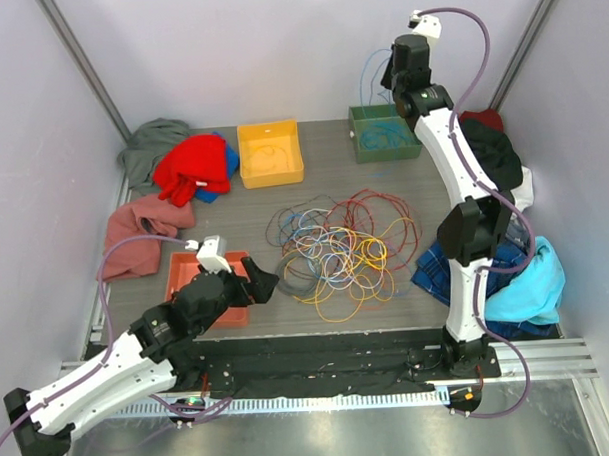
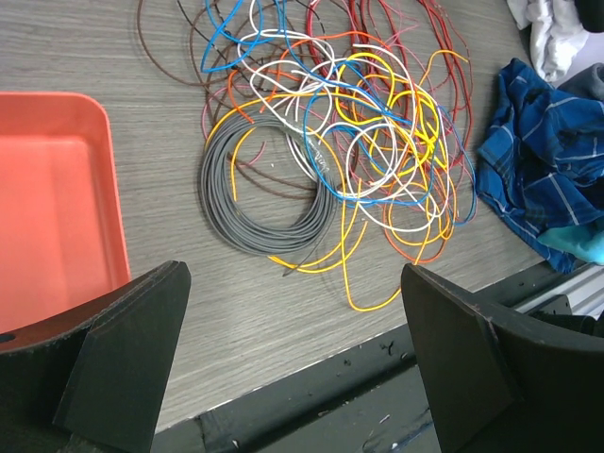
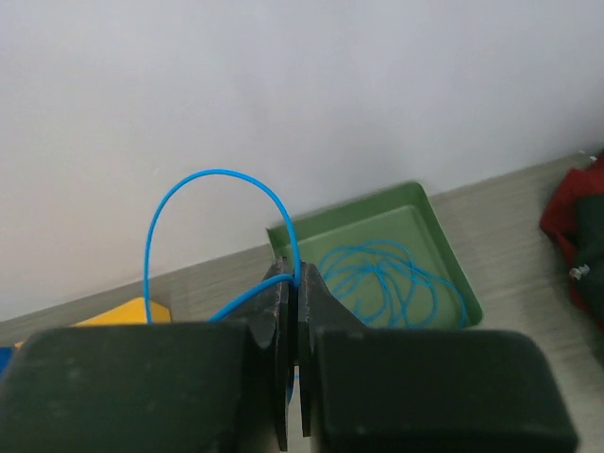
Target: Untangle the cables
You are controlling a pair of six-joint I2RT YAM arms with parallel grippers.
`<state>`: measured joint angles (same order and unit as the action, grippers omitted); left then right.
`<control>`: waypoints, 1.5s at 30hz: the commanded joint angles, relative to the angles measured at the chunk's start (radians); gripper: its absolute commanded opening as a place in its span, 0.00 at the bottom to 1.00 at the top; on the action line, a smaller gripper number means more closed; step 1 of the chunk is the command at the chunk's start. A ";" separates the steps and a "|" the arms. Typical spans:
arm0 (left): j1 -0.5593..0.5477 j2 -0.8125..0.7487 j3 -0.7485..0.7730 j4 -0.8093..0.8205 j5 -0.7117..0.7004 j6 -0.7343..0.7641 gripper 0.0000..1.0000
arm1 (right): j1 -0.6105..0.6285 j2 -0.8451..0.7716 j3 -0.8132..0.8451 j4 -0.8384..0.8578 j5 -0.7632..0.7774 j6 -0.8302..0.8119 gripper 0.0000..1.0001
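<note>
A tangle of cables (image 1: 335,252) in red, orange, yellow, blue, white and grey lies mid-table; the left wrist view shows it (image 2: 349,113) with a grey coil (image 2: 255,203) on its near side. My left gripper (image 1: 261,285) hovers open and empty (image 2: 294,283) over the table's front edge, short of the tangle. High over the green tray (image 1: 359,121), my right gripper (image 1: 390,85) is shut (image 3: 295,278) on a thin blue cable (image 3: 222,175). That cable arches above the fingertips, and its other loops lie coiled in the green tray (image 3: 429,217).
An orange tray (image 1: 181,270) sits by my left gripper, and a yellow tray (image 1: 271,174) stands at the back. Garments ring the table: red (image 1: 192,164), grey (image 1: 151,138), rust (image 1: 135,239), blue plaid (image 1: 431,269), cyan (image 1: 531,280), black (image 1: 492,151).
</note>
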<state>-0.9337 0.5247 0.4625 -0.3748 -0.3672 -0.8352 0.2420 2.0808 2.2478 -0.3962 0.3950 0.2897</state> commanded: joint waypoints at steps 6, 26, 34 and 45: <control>0.001 -0.029 -0.038 0.117 -0.072 0.027 1.00 | -0.053 0.084 0.170 0.141 -0.045 0.022 0.01; 0.003 0.076 -0.070 0.240 -0.078 0.059 1.00 | -0.099 0.234 0.093 0.339 -0.079 0.028 0.01; 0.001 0.147 -0.064 0.284 -0.082 0.082 1.00 | -0.102 0.366 0.117 0.356 -0.079 0.039 0.01; 0.003 0.233 -0.051 0.330 -0.056 0.088 1.00 | -0.127 0.455 0.096 0.295 -0.108 0.089 0.20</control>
<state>-0.9337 0.7425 0.3927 -0.1139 -0.4183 -0.7551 0.1299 2.5538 2.3238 -0.1089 0.3008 0.3496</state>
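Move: The right hand, already gripping a blue cable, has the green box about 12 cm ahead, 4 cm to its right and 31 cm below. From that hand the yellow box stands some 31 cm left and 5 cm ahead, the dark clothes about 35 cm right and 5 cm ahead, both about as far below. For the open, empty left hand, the tangled cables lie roughly 14 cm ahead, 22 cm right and 14 cm below, the grey coil 7 cm ahead and 10 cm right. Forward and slightly to the right at first, rising about 4 cm with the fingers tipping up, the right hand then plunges some 25 cm towards the green box while still easing forward, fingertips tipping back down and keeping their pinch on the blue cable. The open left hand creeps down, forward and right, about 5 cm in all, towards the tangled cables. ##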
